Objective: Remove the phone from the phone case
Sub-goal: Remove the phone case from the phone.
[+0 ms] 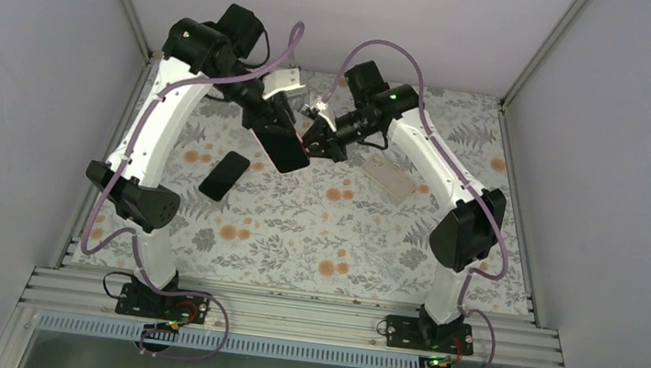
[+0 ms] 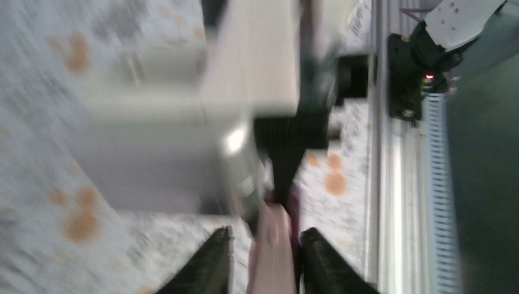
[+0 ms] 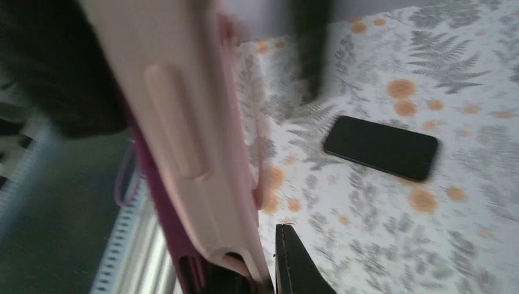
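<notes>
A phone [image 1: 282,142] in a pink phone case [image 3: 202,153] hangs in the air over the far middle of the table, dark screen up in the top view. Its purple edge [image 3: 162,208] shows inside the case. My left gripper [image 1: 260,114] is opening around the upper end, and the case [image 2: 272,245] stands edge-on between its fingers in the blurred left wrist view. My right gripper [image 1: 316,139] is shut on the case's right edge. In its own view, the right gripper [image 3: 257,278] pinches the case by the bottom cutout.
A bare black phone [image 1: 225,175] lies flat on the flowered mat to the left, also seen from the right wrist [image 3: 380,147]. A pale beige case [image 1: 387,177] lies on the mat under the right arm. Grey walls [image 1: 24,113] close in the sides.
</notes>
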You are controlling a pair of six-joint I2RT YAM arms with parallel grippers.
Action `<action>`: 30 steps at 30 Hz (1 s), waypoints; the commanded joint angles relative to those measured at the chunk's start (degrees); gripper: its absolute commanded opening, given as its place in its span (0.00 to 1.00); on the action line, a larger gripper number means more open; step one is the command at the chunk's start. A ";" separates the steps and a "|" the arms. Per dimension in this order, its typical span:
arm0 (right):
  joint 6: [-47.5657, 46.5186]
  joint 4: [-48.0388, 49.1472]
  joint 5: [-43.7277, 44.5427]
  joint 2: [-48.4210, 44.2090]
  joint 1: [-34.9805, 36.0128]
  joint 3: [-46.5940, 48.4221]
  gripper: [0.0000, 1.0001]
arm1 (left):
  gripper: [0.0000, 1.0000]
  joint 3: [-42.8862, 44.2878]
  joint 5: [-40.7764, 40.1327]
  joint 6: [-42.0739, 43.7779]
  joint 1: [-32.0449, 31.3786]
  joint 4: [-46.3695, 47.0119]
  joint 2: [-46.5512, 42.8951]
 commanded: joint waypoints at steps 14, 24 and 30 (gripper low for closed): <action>28.97 22.85 -0.68 -3.48 -11.03 -4.56 0.03 | 1.00 -14.93 -15.47 -2.06 -0.05 35.82 -20.53; 47.70 37.97 22.28 -5.21 -13.05 0.13 0.03 | 1.00 -55.45 -47.78 -4.64 -14.83 88.52 -28.59; 48.83 40.18 29.24 -6.96 -11.82 1.06 0.03 | 1.00 -55.49 -48.78 -9.99 -16.64 99.35 -22.09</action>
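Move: Both hands already hold the cased phone in the air: its middle is about 3 cm back from and 3 cm below the left hand, and about 6 cm left of, 2 cm back from and 3 cm above the right hand. The loose black phone lies on the table some 10 cm ahead and 16 cm left of the left hand, 33 cm below; the empty beige case is about 14 cm ahead and 22 cm right of the right hand, 27 cm down. The left fingers spread wide and let go of the cased phone as that hand climbs about 10 cm, then it swings down, forward and to the right, its fingers tipping up some 55 degrees until they point forward and right. The right hand keeps its pinch on the case's edge near one end and carries the phone nearly 20 cm forward and 8 cm to the right, rising a little at the end while turning about 50 degrees clockwise. ##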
